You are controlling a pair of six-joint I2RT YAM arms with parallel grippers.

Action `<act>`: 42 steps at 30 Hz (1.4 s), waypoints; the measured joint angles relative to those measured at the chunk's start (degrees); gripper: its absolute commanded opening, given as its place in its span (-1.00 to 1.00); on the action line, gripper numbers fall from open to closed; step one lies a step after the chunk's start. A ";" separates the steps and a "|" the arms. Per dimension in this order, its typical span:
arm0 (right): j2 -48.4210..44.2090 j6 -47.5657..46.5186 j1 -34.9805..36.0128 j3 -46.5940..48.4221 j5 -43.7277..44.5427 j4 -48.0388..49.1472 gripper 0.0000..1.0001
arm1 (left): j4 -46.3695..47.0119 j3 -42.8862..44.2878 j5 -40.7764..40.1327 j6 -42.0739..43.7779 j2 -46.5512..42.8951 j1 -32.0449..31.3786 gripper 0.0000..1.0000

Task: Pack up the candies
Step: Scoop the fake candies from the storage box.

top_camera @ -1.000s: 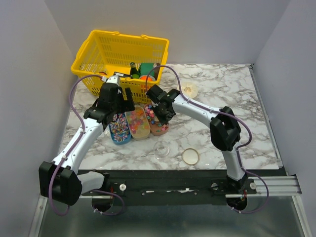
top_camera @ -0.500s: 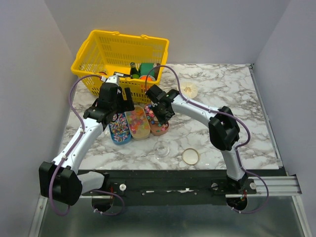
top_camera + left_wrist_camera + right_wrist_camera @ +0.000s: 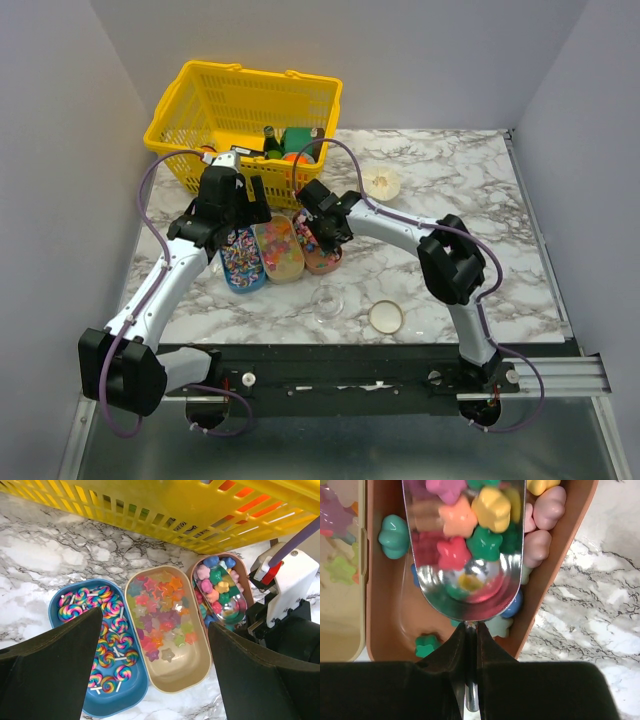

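Observation:
Three oval trays lie side by side in front of the basket: a blue tray (image 3: 116, 703) of swirl lollipops, a beige tray (image 3: 186, 676) of star candies (image 3: 165, 620), and a brown tray (image 3: 387, 625) of flower-shaped candies. My right gripper (image 3: 471, 641) is shut on the thin handle of a metal scoop (image 3: 465, 587). The scoop hangs over the brown tray with several candies (image 3: 490, 507) in its bowl. My left gripper (image 3: 155, 625) hovers wide open above the blue and beige trays, holding nothing. The top view shows both grippers, left (image 3: 240, 222) and right (image 3: 322, 232), apart over the trays.
A yellow basket (image 3: 200, 100) with bottles and packets stands just behind the trays. A small clear bowl (image 3: 328, 302) and a round lid (image 3: 386, 316) sit near the front edge. A pale round thing (image 3: 382, 181) lies at the back right.
My right arm has edged slightly left with the scoop over the brown tray. The left arm has stayed still and open.

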 measured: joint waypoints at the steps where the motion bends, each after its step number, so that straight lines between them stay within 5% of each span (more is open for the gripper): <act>1: 0.00 -0.13 0.02 -0.17 0.02 0.22 -0.99 | 0.00 0.02 0.00 0.00 0.00 0.00 0.98; 19: -6.49 -0.72 -0.48 -8.37 1.33 2.78 -0.99 | 0.04 0.24 0.04 0.02 0.00 0.44 0.98; 42: -33.31 -1.18 0.55 -25.14 1.79 5.75 -0.99 | 3.17 0.59 5.73 -4.39 -0.76 6.75 0.98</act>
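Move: Low inside the terracotta candy box, the right hand grips the loaded scoop; that box's middle lies roughly 4 cm ahead and 4 cm to its left, slightly below. The clear jar, where the candies should go, stands about 13 cm back and 3 cm left, nearly level in height; the cream candy box is 15 cm left and 1 cm ahead. From the left hand the jar lies some 14 cm back, 14 cm right and 17 cm down. Lifting the loaded scoop out of the terracotta box, the right hand first slides 2 to 3 cm right while still low, then climbs about 10 cm while carrying on right and back, some 6 cm each in all, away from that box. It tilts the fingers forward and up by around 10 degrees and keeps its grip on the handle; late on, the open, empty left hand eases a couple of centimetres left and up. ##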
